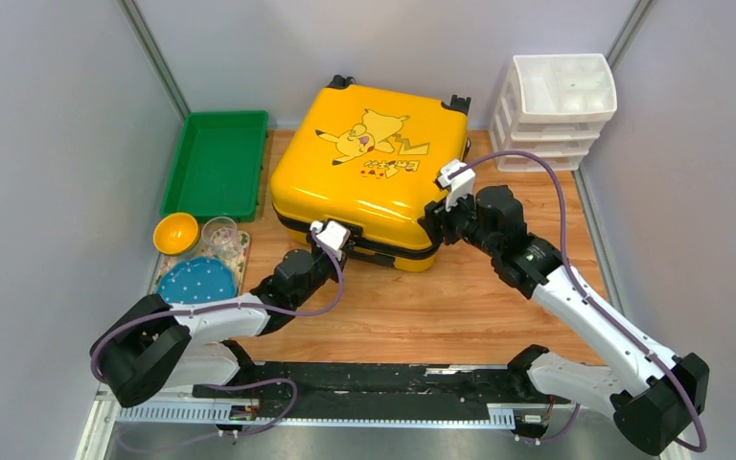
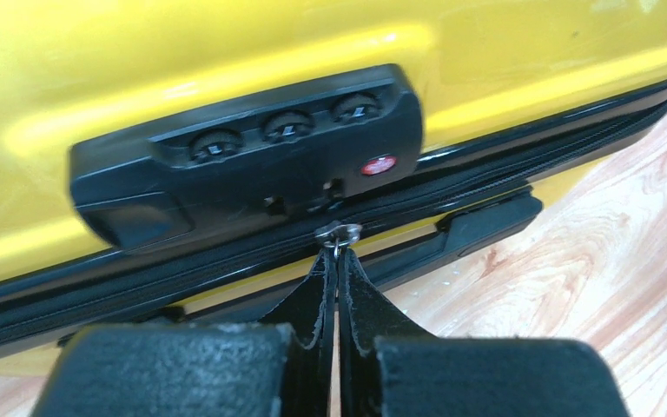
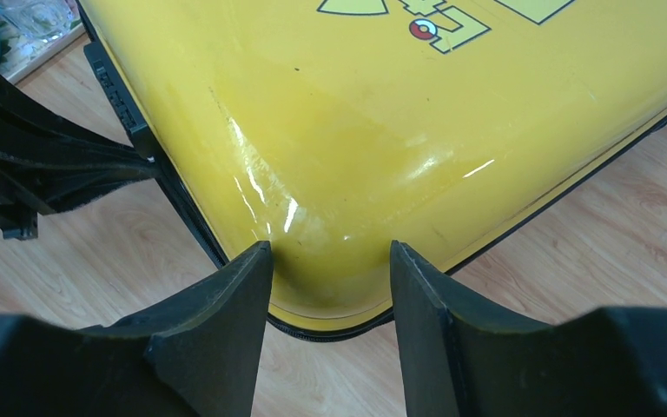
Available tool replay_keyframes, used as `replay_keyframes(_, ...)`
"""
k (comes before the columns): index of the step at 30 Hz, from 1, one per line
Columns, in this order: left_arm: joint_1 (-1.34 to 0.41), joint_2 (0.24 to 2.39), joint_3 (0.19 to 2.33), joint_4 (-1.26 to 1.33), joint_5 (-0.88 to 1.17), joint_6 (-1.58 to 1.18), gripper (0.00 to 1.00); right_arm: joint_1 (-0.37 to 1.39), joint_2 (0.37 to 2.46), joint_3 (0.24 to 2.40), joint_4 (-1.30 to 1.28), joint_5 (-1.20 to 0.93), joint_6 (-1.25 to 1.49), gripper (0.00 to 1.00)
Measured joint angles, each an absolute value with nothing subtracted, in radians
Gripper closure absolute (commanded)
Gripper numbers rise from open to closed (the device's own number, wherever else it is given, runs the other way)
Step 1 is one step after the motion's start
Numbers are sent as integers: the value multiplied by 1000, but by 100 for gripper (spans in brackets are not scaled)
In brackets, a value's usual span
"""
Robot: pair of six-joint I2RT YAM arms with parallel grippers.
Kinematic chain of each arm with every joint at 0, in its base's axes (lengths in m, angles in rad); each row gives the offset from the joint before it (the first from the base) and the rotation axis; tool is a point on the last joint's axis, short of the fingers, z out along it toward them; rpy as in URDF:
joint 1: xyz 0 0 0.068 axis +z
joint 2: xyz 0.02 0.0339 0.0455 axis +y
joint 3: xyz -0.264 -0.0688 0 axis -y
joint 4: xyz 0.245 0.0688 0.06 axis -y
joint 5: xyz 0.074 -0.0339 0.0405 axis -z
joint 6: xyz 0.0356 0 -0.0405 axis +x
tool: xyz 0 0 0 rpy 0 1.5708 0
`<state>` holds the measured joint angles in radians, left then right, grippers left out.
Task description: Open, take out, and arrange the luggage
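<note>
The yellow luggage [image 1: 374, 163] with its cartoon print lies flat and closed on the wooden table. My left gripper [image 1: 345, 251] is at the middle of its near side, just below the black combination lock [image 2: 252, 156]. In the left wrist view my left gripper [image 2: 339, 261] is shut, its tips pinching the metal zipper pull [image 2: 339, 233] at the black zipper line. My right gripper [image 1: 434, 228] is at the near right corner. In the right wrist view it [image 3: 330, 256] stands open, its fingers either side of the rounded yellow corner [image 3: 339, 269], nothing held.
A green tray [image 1: 216, 163] sits left of the luggage. A white drawer unit [image 1: 551, 110] stands at the back right. An orange bowl [image 1: 175, 233], a clear cup [image 1: 218, 232] and a blue dotted plate [image 1: 196, 281] lie at the left. Grey walls close in both sides.
</note>
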<state>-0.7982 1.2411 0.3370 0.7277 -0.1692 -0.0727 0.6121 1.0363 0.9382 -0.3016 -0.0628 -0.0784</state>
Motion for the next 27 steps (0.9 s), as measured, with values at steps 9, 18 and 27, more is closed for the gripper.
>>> replay_keyframes(9, -669, 1108, 348, 505, -88, -107, 100, 639, 934, 866, -307, -215, -255, 42)
replay_keyframes(18, -657, 1082, 369, 427, -60, -154, 100, 992, 999, 736, -154, -172, -416, 48)
replay_keyframes(27, -653, 1064, 370, 404, -60, -213, 100, 1058, 1290, 703, 83, 19, -493, 47)
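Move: The left hand already holds the zipper pull in its shut fingers, with the lock about 2 cm ahead, 1 cm left and 2 cm higher, and the front handle 1 cm ahead, 4 cm below. From the right hand, the pull lies some 13 cm left, 4 cm back and 11 cm below; the suitcase's right front corner is directly beneath, about 6 cm down. Left drags the zipper pull about 4 cm left; open right sweeps left, back and down towards it, some 18 cm. ##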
